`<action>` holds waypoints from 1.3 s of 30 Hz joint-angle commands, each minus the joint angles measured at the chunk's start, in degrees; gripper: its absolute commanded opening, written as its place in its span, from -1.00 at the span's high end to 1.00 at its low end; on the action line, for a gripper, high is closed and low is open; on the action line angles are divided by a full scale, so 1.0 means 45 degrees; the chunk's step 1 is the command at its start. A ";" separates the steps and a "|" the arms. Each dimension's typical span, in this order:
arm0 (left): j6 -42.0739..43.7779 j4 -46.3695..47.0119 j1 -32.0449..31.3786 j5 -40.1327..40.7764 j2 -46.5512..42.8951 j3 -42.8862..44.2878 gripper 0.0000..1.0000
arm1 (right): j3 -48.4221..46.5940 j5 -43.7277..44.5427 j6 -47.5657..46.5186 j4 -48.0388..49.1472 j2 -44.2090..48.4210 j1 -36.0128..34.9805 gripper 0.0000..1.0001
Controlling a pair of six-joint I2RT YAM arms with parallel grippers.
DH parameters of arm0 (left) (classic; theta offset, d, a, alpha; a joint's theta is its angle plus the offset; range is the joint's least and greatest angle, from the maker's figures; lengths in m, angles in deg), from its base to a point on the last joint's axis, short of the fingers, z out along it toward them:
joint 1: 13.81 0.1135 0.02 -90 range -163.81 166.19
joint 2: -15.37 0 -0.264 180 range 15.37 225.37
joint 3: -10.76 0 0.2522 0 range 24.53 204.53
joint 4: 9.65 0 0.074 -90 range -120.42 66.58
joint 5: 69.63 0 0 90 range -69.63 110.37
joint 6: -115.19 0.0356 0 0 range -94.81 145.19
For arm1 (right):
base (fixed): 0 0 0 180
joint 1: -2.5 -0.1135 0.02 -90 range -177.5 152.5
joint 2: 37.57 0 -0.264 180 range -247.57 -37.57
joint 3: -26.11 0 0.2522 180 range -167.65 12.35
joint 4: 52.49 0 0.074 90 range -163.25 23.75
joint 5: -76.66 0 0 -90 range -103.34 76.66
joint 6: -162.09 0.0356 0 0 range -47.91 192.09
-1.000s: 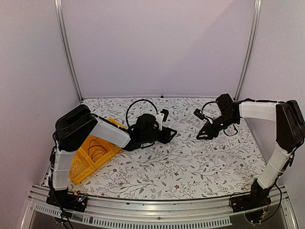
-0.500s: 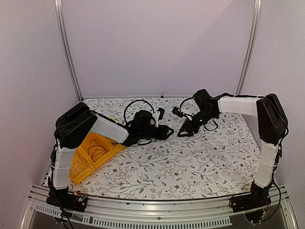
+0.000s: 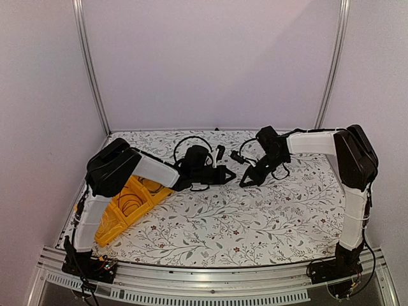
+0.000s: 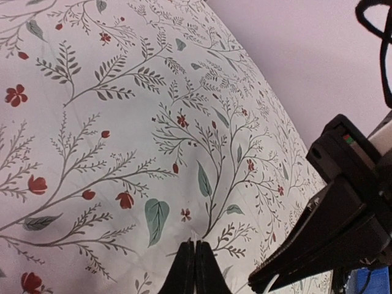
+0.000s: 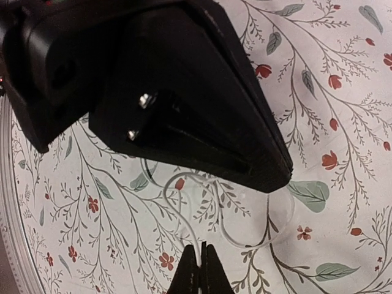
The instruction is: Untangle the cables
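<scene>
A thin pale cable (image 5: 165,192) lies in loose loops on the flowered cloth at mid-table. My right gripper (image 5: 200,246) is shut on one strand of it. The left gripper's black fingers (image 5: 245,153) hang just over the same loops. In the left wrist view my left gripper (image 4: 195,244) is shut, with a pale sliver of cable (image 4: 195,235) pinched at its tips. From above, the left gripper (image 3: 233,173) and right gripper (image 3: 243,183) almost meet tip to tip. Coiled cables (image 3: 129,203) lie in a yellow bin.
The yellow bin (image 3: 105,229) sits tilted at the table's left, under the left arm. Thick black arm cables (image 3: 188,141) loop above the left wrist. The right gripper's fingers (image 4: 306,251) crowd the lower right of the left wrist view. Walls close the back and sides.
The right arm swung left to the middle and met the left gripper, which edged right. Both grippers went from open to shut, each on the pale cable.
</scene>
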 commanded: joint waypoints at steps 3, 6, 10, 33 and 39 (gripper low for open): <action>0.0122 0.0744 0.0508 0.0947 -0.1785 -0.1712 1.00 | 0.0986 0.0019 -0.0297 0.0009 0.0844 0.0083 1.00; 0.0629 0.0960 0.0831 0.2293 -0.3787 -0.3461 1.00 | 0.1709 -0.0144 -0.0292 0.0393 0.1751 0.0981 1.00; 0.1603 0.0545 0.1135 0.3684 -0.6488 -0.5283 1.00 | 0.2028 -0.0753 -0.0043 0.0637 0.2408 0.2591 1.00; 0.4071 -0.1289 0.0992 0.5169 -1.2549 -0.7904 0.76 | 0.2011 -0.2238 0.0196 0.0508 0.3078 0.3819 1.00; 0.8019 0.0246 -0.1130 0.5004 -1.1300 -0.7899 0.17 | 0.1245 -0.3916 -0.0128 -0.0597 0.4472 0.3619 1.00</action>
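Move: The thin white cable lies almost at the hands, both already shut at it: the middle of its loops is about 2 cm back and 1 cm to the right of the left hand, and some 2 cm ahead and 3 cm to the left of the right hand, roughly 1 cm below each. From the left hand, the yellow box's far compartment is about 28 cm left and 3 cm back, its middle compartment some 35 cm left and 11 cm back. The white cable is drawn apart: the right fingers keep their pinch and go about 12 cm to the right and 5 cm forward, pause, then lift some 4 cm. The left hand, shut, sweeps about 23 cm left and 24 cm up, fingertips tilting up and turning counter-clockwise, then comes partly back right and down as its fingers open, empty. ##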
